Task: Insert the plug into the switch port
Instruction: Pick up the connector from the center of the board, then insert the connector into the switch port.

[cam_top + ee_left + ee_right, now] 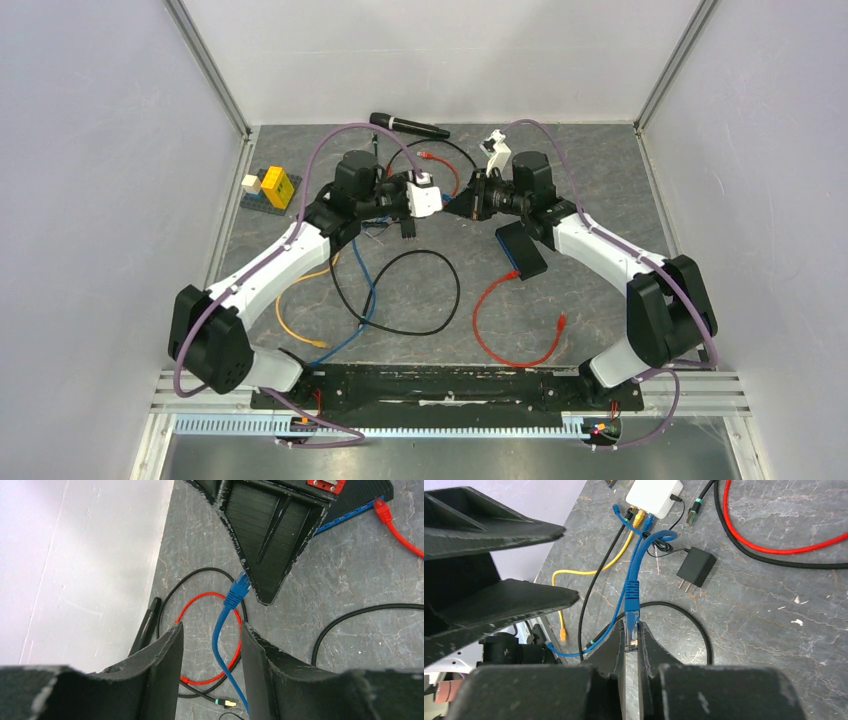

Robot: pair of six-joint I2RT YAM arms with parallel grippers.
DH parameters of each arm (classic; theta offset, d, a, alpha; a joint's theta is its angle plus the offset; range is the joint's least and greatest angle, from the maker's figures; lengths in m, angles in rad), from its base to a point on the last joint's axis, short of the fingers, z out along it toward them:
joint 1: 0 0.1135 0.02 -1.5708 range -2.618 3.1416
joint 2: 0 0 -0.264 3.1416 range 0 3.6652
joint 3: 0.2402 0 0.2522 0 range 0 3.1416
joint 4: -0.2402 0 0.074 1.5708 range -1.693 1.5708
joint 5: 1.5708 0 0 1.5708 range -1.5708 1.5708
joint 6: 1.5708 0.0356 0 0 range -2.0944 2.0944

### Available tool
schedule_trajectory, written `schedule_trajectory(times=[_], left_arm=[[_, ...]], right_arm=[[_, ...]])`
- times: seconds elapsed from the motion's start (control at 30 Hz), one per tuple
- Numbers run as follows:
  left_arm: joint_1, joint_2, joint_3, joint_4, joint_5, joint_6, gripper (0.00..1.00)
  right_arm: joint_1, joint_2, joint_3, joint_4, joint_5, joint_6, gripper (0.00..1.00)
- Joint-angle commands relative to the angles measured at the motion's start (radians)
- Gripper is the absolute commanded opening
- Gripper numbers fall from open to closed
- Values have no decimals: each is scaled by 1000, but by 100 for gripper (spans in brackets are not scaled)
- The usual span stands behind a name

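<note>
My right gripper is shut on the clear plug of a blue cable, held above the table. That cable's far end lies loose beside the pale white box on the table, where a yellow plug and a blue plug sit in the port edge. My left gripper is open, and the blue cable hangs between its fingers without touching them. The clear plug shows just beyond, at the tip of the right gripper's fingers. From above, both grippers face each other mid-table.
A black box with a blue edge lies under the right arm with a red cable in it. A black power adapter, black cable loop, yellow cable, microphone and yellow block lie around.
</note>
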Motion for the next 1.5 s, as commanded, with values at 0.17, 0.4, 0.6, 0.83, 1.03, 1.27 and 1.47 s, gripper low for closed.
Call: schedule_trajectory(times=[0.17,0.4,0.6,0.83,1.03,1.27,1.47], left_arm=[[-27,99,55,-23,29,183,50],[-43,162,99,-46,41,222,49],[-52,190,132,-92,55,258,39],[-52,187,118,-105,64,241,2],[-52,180,70,-18,40,105,2],[-55,223,101,-34,12,-169,2],[-105,330,177,-133,-88,-372,2]], right_arm=[[3,7,-26,72,-43,68,0],[3,7,-35,76,-57,66,0],[3,9,-39,78,-65,62,0],[0,-5,-37,77,-49,47,8],[-54,-126,-96,39,100,-53,47],[-195,-285,-211,-38,243,-212,69],[-309,-261,-257,-116,270,-348,74]])
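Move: The blue connector is still held in the right gripper's tips, its middle only about 1 cm to that hand's left. From the half-open left gripper it lies roughly 4 cm to the right, 1 cm ahead and 5 cm below. Some 23 cm below the left hand are the power adapter, about 5 cm ahead and 7 cm left, and the black switch, 1 cm back and 22 cm right. Lower the left gripper about 5 cm and ease it some 3 cm right, to the blue connector that the right hand holds almost still, then shut its fingers on the boot end. Next, open the right gripper wide and draw it about 15 cm to the right, clear of the plug. As it leaves, sink the left hand another 3 cm, tipping its fingers down. ##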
